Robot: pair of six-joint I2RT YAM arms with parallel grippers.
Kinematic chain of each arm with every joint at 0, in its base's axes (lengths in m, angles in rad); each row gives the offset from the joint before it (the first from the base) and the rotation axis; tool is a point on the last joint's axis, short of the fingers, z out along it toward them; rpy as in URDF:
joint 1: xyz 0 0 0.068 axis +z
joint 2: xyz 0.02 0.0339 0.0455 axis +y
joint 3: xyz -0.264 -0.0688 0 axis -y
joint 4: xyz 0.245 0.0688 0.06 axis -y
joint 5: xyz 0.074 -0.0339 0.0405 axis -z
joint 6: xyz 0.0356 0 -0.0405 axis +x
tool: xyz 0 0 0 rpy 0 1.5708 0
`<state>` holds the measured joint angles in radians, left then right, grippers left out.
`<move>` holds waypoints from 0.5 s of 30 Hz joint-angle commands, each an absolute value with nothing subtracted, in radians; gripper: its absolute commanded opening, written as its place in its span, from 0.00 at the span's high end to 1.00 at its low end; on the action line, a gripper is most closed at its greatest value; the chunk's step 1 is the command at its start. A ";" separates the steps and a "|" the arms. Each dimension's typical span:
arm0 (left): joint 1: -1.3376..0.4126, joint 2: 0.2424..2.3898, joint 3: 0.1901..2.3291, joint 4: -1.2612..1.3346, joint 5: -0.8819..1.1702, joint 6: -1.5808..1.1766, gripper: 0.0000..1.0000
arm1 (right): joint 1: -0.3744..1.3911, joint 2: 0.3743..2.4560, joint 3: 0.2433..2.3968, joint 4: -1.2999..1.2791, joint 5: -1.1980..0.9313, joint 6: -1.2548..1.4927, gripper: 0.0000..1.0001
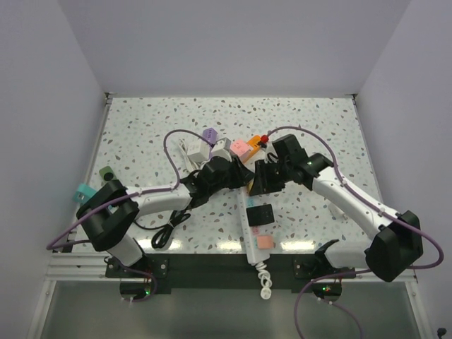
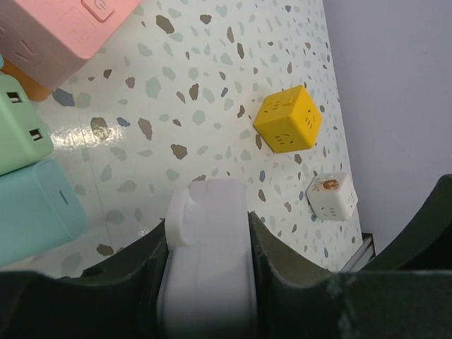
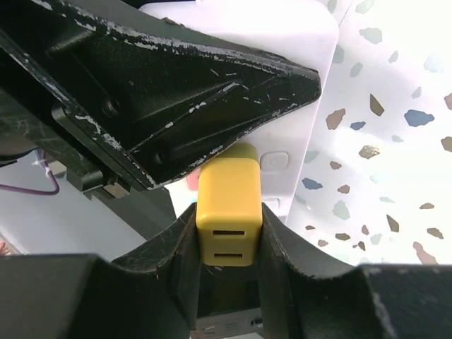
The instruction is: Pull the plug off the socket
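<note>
A white power strip (image 1: 251,233), the socket, lies down the middle of the table. Its far end (image 2: 208,247) sits between my left gripper's (image 2: 208,226) fingers, which are shut on it. In the right wrist view a yellow plug (image 3: 227,205) stands against the strip's white face (image 3: 304,120) beside a small button. My right gripper (image 3: 228,219) is shut on the plug's two sides. From above, both grippers meet over the strip's far end, left (image 1: 236,176) and right (image 1: 260,181), and hide the plug there.
A black adapter (image 1: 260,214) and a pink one (image 1: 265,241) sit on the strip nearer the bases. Pink, orange and purple blocks (image 1: 240,147) crowd behind the grippers. A yellow cube (image 2: 286,120) and a white cube (image 2: 332,196) lie loose. A black cable (image 1: 166,227) coils left.
</note>
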<state>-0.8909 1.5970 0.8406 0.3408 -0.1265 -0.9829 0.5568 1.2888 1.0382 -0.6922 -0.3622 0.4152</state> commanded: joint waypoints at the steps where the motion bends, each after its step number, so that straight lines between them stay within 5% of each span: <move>1: -0.916 1.563 0.804 0.290 -0.110 -0.950 1.00 | 0.555 1.226 1.069 -0.549 -0.353 0.454 1.00; 11: -0.772 1.482 0.689 0.272 -0.078 -0.942 1.00 | 0.535 0.983 0.914 -0.500 -0.183 0.515 1.00; 15: -0.736 1.439 0.672 0.275 -0.038 -0.928 1.00 | 0.517 1.107 0.994 -0.735 0.154 0.554 1.00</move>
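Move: The yellow plug is already between the right hand's pads, still at the power strip, whose far end the left hand grips; from the left hand the plug lies about 5 cm back and 3 cm right, roughly level. From the right hand, the black plug on the strip sits some 9 cm back and 2 cm right, and the pink plug about 17 cm back and 3 cm right, both slightly lower. The teal plugs on the table lie about 5 cm ahead of the left hand, 6 cm to its left and 8 cm below. After a brief hold, the right hand keeps its pinch on the yellow plug and draws it up off the strip by about 5 cm, then swings right and a little forward, the fingers tilting upward and the hand turning clockwise, some 20 degrees in all. Against it the left hand, keeping hold of the strip's far end, carries the strip about 6 cm left and 3 cm down towards the teal plugs, tipping only slightly. ##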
